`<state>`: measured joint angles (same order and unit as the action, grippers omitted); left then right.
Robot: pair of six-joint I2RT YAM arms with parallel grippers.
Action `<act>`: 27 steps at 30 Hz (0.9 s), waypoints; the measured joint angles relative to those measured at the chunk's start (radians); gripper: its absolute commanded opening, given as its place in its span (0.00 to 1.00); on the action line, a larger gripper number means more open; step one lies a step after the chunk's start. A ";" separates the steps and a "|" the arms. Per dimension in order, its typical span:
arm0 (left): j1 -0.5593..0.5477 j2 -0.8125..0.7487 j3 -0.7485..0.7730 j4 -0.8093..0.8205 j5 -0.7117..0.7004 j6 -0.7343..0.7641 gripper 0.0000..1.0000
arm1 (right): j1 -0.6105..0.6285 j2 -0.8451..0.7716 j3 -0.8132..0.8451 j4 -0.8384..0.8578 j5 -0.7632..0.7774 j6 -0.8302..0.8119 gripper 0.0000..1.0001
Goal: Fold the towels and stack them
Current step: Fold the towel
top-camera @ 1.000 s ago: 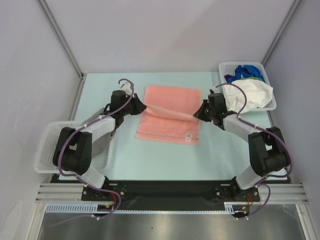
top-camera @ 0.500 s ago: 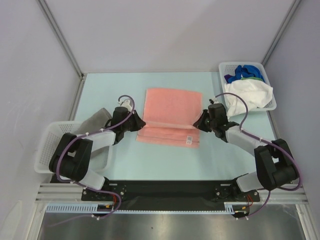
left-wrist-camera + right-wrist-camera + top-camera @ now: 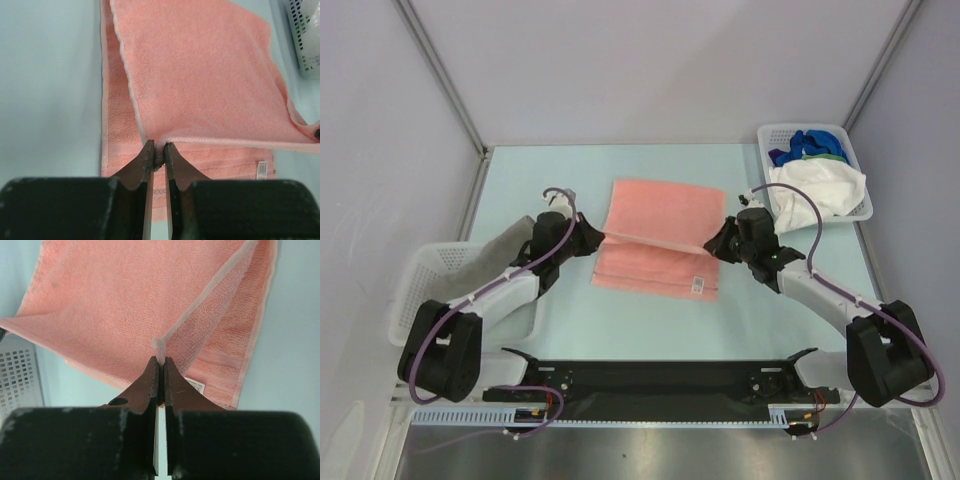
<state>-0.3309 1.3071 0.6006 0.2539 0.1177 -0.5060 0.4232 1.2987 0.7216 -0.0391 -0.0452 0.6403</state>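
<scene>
A salmon pink towel (image 3: 660,215) lies on the table's middle, its far half lifted and carried over the near half, whose corner tag (image 3: 699,285) shows. My left gripper (image 3: 602,238) is shut on the raised left corner (image 3: 160,150). My right gripper (image 3: 708,247) is shut on the raised right corner (image 3: 159,347). Between them the held edge is stretched taut. A white towel (image 3: 820,188) hangs over the back-right basket, with blue (image 3: 810,141) and green (image 3: 830,155) ones behind it. A grey towel (image 3: 500,255) lies in the left basket.
A white lattice basket (image 3: 815,170) stands at the back right corner. Another white lattice basket (image 3: 415,295) sits at the left edge beside the left arm. Grey walls and metal posts close in the table on three sides.
Both grippers have drawn the held towel edge toward the near side, over the lower half. The arms have moved toward the near side over the table. Both grips have stayed shut.
</scene>
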 measured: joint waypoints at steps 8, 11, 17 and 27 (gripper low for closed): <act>-0.001 -0.030 -0.040 -0.011 -0.009 0.001 0.28 | 0.034 -0.031 -0.036 -0.001 0.030 0.019 0.13; -0.003 -0.029 -0.092 0.003 -0.013 -0.002 0.33 | 0.039 -0.031 -0.090 0.000 0.029 0.024 0.23; -0.005 -0.015 -0.187 0.020 -0.019 -0.019 0.40 | 0.054 -0.047 -0.139 -0.048 0.030 0.025 0.57; -0.005 -0.071 -0.198 -0.002 -0.055 -0.027 0.43 | 0.061 -0.129 -0.100 -0.174 0.139 0.010 0.56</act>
<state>-0.3363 1.2362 0.4023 0.2523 0.0628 -0.5335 0.4843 1.1694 0.6212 -0.2127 0.0940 0.6506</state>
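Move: Each hand still pinches a corner of the coral towel's raised hem. The lower layer's near-left corner lies about 7 cm back from the left hand, 3 cm left and 8 cm below; the far fold is some 16 cm ahead of that hand and 15 cm to its right. For the right hand, the near-right corner is about 8 cm back, 3 cm right and 8 cm below, and the white label 5 cm back and 1 cm left. Bring both grippers back about 5 cm and down, the left some 7 cm and the right about 5 cm, drawing the pinched hem towards the lower layer's near edge. Open both as they sink, the right much wider, and let the corners go. Then ease the left up about a centimetre and the right nearly 2 cm, edging each outwards 2 to 3 cm in all. ##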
